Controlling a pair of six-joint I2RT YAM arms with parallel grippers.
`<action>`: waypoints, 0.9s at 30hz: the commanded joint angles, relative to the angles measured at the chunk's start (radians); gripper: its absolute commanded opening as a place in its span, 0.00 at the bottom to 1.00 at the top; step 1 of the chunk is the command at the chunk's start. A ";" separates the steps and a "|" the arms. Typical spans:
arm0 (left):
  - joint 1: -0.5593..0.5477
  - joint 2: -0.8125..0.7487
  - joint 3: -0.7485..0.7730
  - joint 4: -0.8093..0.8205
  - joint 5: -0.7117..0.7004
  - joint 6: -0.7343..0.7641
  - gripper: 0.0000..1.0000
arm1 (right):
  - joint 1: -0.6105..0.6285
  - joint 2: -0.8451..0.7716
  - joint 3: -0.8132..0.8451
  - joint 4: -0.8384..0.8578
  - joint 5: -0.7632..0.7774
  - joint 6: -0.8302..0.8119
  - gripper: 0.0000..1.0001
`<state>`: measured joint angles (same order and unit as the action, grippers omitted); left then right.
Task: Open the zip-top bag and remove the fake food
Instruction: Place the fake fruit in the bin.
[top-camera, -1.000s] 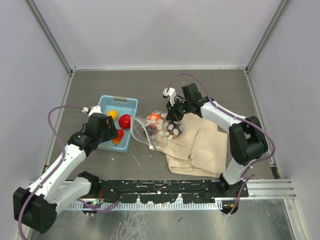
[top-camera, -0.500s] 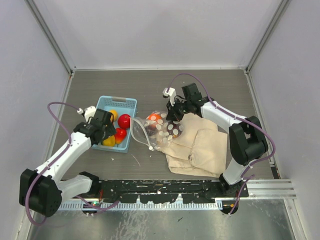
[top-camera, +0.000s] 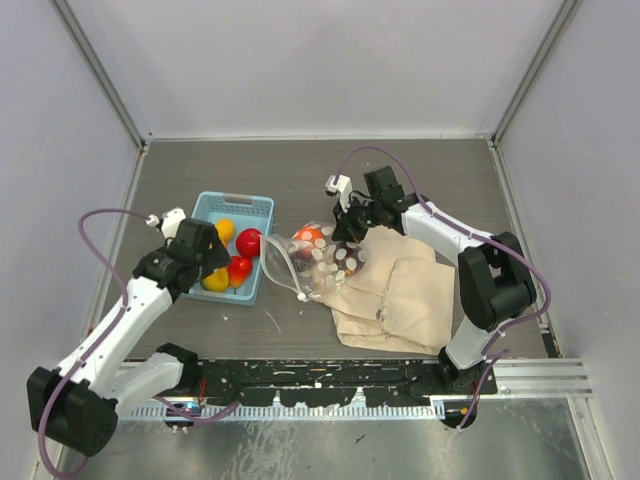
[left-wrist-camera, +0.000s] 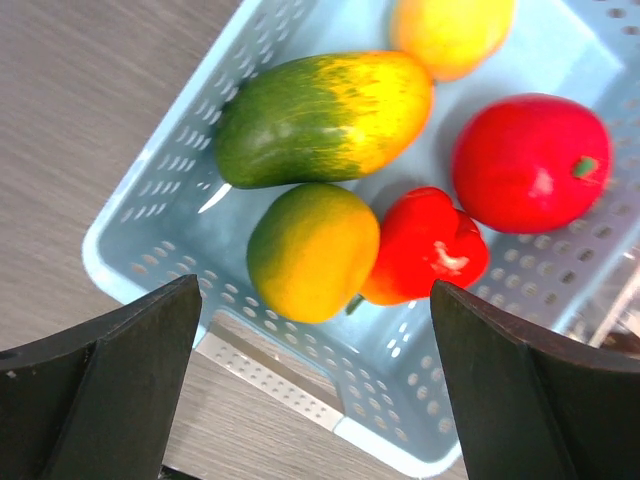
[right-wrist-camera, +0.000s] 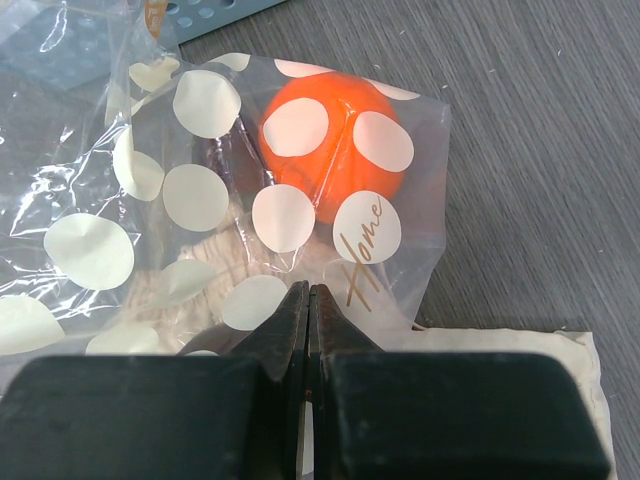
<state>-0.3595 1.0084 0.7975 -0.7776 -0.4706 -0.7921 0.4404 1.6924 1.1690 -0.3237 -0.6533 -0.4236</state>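
The zip-top bag lies at mid-table, clear with white spots, its mouth gaping toward the basket. Inside it I see an orange fake food ball and a dark maroon piece. My right gripper is shut, pinching the bag's plastic edge just below the orange ball. My left gripper hangs open over the near corner of the light blue basket, nothing between its fingers. In the basket lie a green-yellow fruit, an orange-green one, a red pepper and a red tomato.
The basket stands left of the bag. A beige cloth bag lies under and to the right of the zip-top bag. Grey walls close in the table on three sides.
My left gripper has opened wide and drawn back a little to the left. A yellow-green fruit now lies in the basket's near end. The right arm and the bag have not moved.
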 joint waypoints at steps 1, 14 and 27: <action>0.004 -0.126 -0.044 0.126 0.113 0.098 0.98 | -0.008 -0.066 0.020 0.014 -0.026 -0.006 0.06; 0.005 -0.369 -0.213 0.443 0.518 0.174 0.98 | -0.013 -0.068 0.018 0.015 -0.038 -0.006 0.06; 0.005 -0.273 -0.257 0.637 0.730 0.062 0.98 | -0.017 -0.069 0.016 0.015 -0.044 -0.006 0.07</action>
<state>-0.3588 0.7334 0.5465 -0.2794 0.1707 -0.6918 0.4294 1.6688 1.1690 -0.3233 -0.6720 -0.4236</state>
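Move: From the left hand over the bin, the orange food inside the bag lies about 24 cm to the right, 4 cm farther out and 9 cm below. The bag's mouth is some 16 cm right and 3 cm back; the tomato in the bin is 8 cm right and 2 cm ahead. From the right hand, the orange food is about 7 cm left and 1 cm ahead, 6 cm below. Still open, the left hand swings 12 cm right towards the bag's mouth, rising about 4, turning clockwise some 30°. ##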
